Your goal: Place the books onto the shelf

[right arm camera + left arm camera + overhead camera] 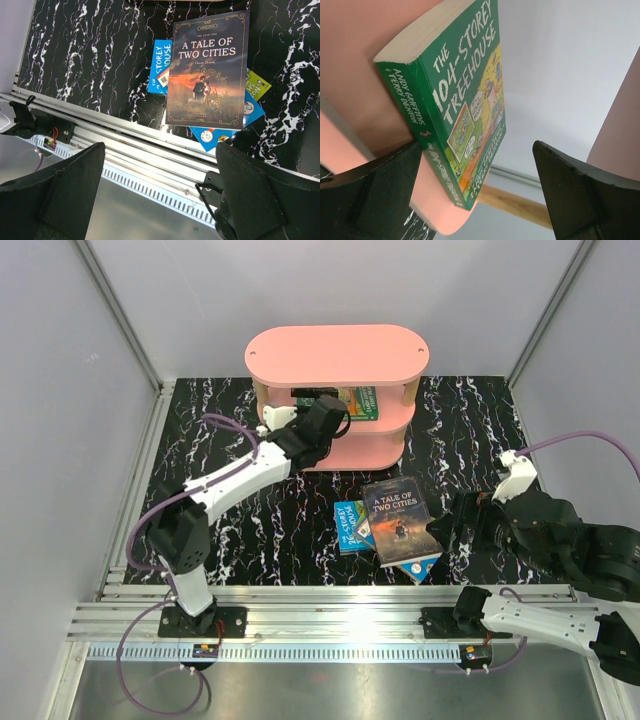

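Note:
The green "Treehouse" book (465, 100) lies on the middle board of the pink shelf (338, 352), where it also shows from above as a green book (360, 400). My left gripper (477, 147) is open around the book's near end. Its left finger (375, 190) is close by the spine, and a wide gap separates the book from the right finger (575, 195). On the table lie the dark sunset book (207, 75), a blue book (160, 65) to its left and another blue book (235, 125) under it. My right gripper (160, 150) hangs open and empty near them.
The shelf's pink board edge (445, 210) and a wooden post (520, 202) sit just beyond the left fingers. An aluminium rail (150, 155) runs along the table's near edge under the right gripper. Grey walls enclose the black marbled table (230, 440).

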{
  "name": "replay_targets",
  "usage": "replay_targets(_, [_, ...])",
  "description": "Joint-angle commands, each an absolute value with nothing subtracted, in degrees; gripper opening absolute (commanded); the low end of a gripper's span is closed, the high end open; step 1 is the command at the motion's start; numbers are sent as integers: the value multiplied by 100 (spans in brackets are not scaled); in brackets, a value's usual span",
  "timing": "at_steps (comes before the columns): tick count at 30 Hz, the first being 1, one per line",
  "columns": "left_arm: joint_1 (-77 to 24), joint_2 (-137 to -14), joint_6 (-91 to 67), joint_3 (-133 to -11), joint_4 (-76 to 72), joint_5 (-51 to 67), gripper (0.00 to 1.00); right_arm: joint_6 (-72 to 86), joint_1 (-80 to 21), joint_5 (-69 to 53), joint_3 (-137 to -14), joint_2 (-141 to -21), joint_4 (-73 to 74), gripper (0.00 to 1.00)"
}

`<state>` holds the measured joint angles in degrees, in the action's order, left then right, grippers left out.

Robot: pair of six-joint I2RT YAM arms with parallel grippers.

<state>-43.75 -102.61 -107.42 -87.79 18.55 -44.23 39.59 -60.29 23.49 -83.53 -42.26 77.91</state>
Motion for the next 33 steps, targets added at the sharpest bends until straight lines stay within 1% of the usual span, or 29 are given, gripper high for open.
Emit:
replay_targets(1, [-4412, -9687, -10468, -8438, 1995, -4430, 97, 4069, -6064, 2461, -8253, -4201, 8420, 100])
replay_targets(6, [-4333, -9335, -9968, -7972, 1407, -3930, 97, 4131, -6064, 2347, -8174, -4122, 8359, 100])
replay_targets(11, [-4359, -9150, -9835, -8077, 1889, -3736, 97, 4298, -6056, 2303, -8051, -3956, 8323, 100])
replay_targets(14, [-4412, -8992, -9459, -8138, 2153, -3534, 97, 4394, -6073, 2312, -7990, -3955, 8332, 100])
replay_targets(15, [-4447, -8965, -9292, -8165, 2206, -3429, 98, 4377, -6065, 2242, -7963, -4025, 8289, 100])
replay_targets(16, [-4473, -8939, -8803, -8156, 2189, -3141, 98, 4246, -6064, 1954, -7858, -4130, 8245, 100])
replay_targets(18, [-4552, -8903, -8125, -8156, 2241, -2579, 98, 4070, -6064, 1575, -7770, -4761, 8157, 100])
replay_targets(20, [-4684, -8816, -7649, -7929, 2040, -2208, 97, 3921, -6056, 1267, -7699, -5393, 8139, 100])
replay_targets(22, [-4763, -8763, -7077, -7692, 1612, -1709, 98, 3763, -5942, 1083, -7664, -5545, 7955, 100])
replay_targets(24, [-4799, -8754, -6612, -7314, 1302, -1259, 98, 3500, -5092, 540, -7559, -5642, 7586, 100])
replay_targets(25, [-4799, -8780, -6453, -7217, 1083, -796, 98, 3141, -4628, -325, -7376, -5712, 7489, 100])
replay_targets(27, [-4799, -8920, -5962, -7093, 1090, -293, 99, 2884, -3819, -973, -7173, -5958, 7348, 100])
replay_targets(29, [-4808, -9026, -5696, -7006, 1230, -54, 99, 2856, -3561, -1125, -7093, -5994, 7200, 100])
replay_targets(30, [-4808, -9061, -5460, -6935, 1178, 234, 99, 2865, -3281, -1160, -7084, -5951, 7163, 100])
replay_targets(33, [-4825, -9219, -5195, -6803, 1038, 535, 99, 2909, -2753, -1292, -6997, -5827, 7137, 100])
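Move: A Tale of Two Cities, lying on the pile, is the next thing both open hands are near: about 23 cm back, 20 cm right and 23 cm below the left hand, and about 11 cm ahead, 7 cm left and 30 cm below the right. The small blue book lies some 13 cm left of it and 1 cm nearer the bases; another blue book peeks out beneath, its middle about 2 cm nearer. The green Treehouse book lies on the shelf about 8 cm ahead of the left hand, 3 cm right and 2 cm lower. The left hand, fingers wide open, draws straight back from the green book's spine and out of the shelf, then swings back and right towards A Tale of Two Cities, turning about 60 degrees clockwise, rolling its left side up and sinking only near the end, some 15 cm back in all. The right hand first hovers almost in place, then drops about 12 cm towards the same book, easing a little forward and left while its open fingers tip down some 30 degrees, still above the cover. ##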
